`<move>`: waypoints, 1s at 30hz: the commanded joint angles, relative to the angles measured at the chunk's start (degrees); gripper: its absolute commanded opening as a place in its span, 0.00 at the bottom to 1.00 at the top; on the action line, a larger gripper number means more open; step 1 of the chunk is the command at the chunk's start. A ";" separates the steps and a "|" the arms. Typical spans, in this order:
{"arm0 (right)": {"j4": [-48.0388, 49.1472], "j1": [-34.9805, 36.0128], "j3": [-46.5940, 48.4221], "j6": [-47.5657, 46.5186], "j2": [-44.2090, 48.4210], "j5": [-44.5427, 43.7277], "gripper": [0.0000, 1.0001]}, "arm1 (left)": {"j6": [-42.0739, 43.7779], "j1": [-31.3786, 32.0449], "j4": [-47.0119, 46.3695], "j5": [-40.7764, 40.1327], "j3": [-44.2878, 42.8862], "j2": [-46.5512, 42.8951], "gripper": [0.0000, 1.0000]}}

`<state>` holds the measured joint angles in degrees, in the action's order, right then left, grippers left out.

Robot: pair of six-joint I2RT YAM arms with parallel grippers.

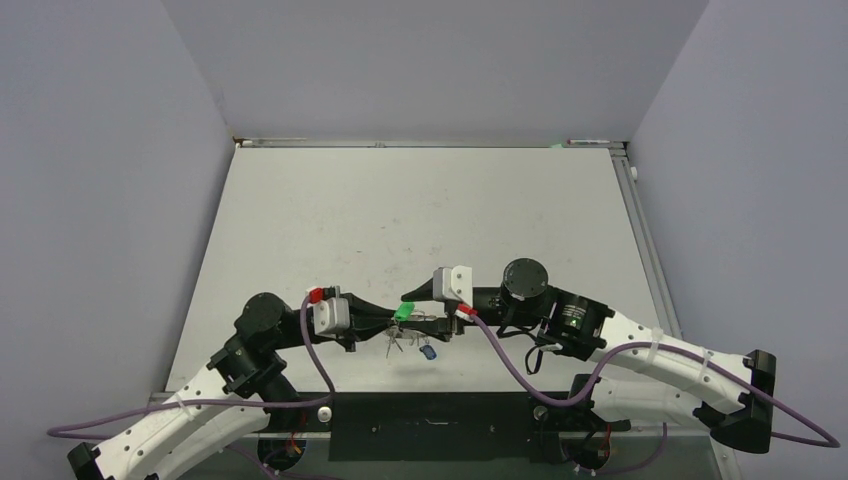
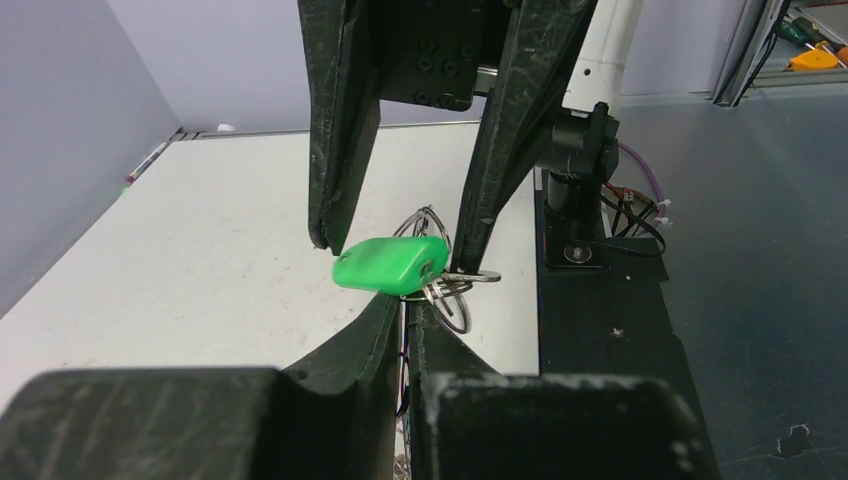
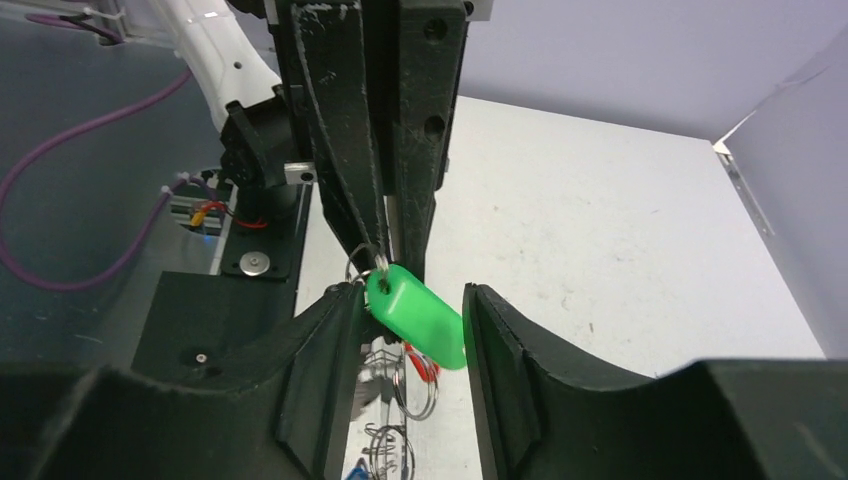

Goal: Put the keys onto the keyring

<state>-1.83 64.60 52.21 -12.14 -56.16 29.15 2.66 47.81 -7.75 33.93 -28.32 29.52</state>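
My left gripper [image 2: 412, 300] is shut on the thin wire of the keyring [image 2: 447, 292], held above the table near its front edge. A key's green tag [image 2: 390, 265] hangs from a small ring right at those tips. My right gripper [image 3: 410, 300] faces the left one and stands open, with the green tag [image 3: 418, 318] between its fingers and close to the left finger [image 3: 335, 340]. Below hang more wire rings [image 3: 418, 385], a red tag [image 3: 422, 365] and a blue tag [image 3: 355, 470]. From above, the green tag [image 1: 403, 311] sits between both grippers and the blue tag [image 1: 428, 352] dangles lower.
The white table [image 1: 420, 210] stretches away behind the grippers, with grey walls on three sides. Both arm bases and a black mounting plate [image 1: 430, 425] lie at the near edge, with purple cables [image 1: 510, 365] looping beside them.
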 commanded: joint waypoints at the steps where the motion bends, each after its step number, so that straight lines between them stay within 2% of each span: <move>1: 2.30 0.35 -0.27 -0.25 2.29 -3.55 0.46 | -1.14 -0.50 -2.48 0.09 -0.78 -0.95 0.00; 6: -0.94 0.35 -0.02 -1.16 4.41 -5.10 0.54 | -1.04 -0.46 -0.28 -0.09 -1.44 -0.95 0.00; 10: -3.55 0.35 0.79 -1.45 4.29 -2.33 0.59 | -1.33 -0.55 0.98 -1.02 -1.73 -1.22 0.00; 16: -7.58 0.63 2.71 -1.02 2.40 1.59 0.76 | -1.01 -0.59 3.69 -3.37 -2.21 -2.02 0.00; 22: -7.63 1.51 2.31 -1.25 -0.26 -3.30 0.78 | -1.57 -0.61 5.22 -5.34 -2.93 -2.29 0.00; 30: -1.44 3.87 -0.22 -1.41 -2.21 -11.46 0.80 | -3.14 -0.61 5.14 -6.24 -3.24 -1.63 0.00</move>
<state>-9.23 67.18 52.49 -13.04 -58.22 22.55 1.26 47.51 -0.12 28.82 -28.34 27.86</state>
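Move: The keyring plate hangs from my left fingertips, its middle about 6 cm below my right hand point and 1 cm behind it, neither left nor right. The green tag sits right between my right fingers, level with them. The blue tag dangles roughly 10 cm below my right hand, 2 cm back and 3 cm to its right. From my left hand the plate's middle lies about 5 cm below and 2 cm to the right, neither ahead nor back. I spread my already parted right fingers wide around the green tag, easing that hand not quite 2 cm right with a small rise, then sink it about 4 cm and come back left towards the hanging keyring plate, fingertips tipping some 10 degrees down. My left hand keeps its pinch and lowers the bunch about 2.5 cm, drifting slightly forward and left. ##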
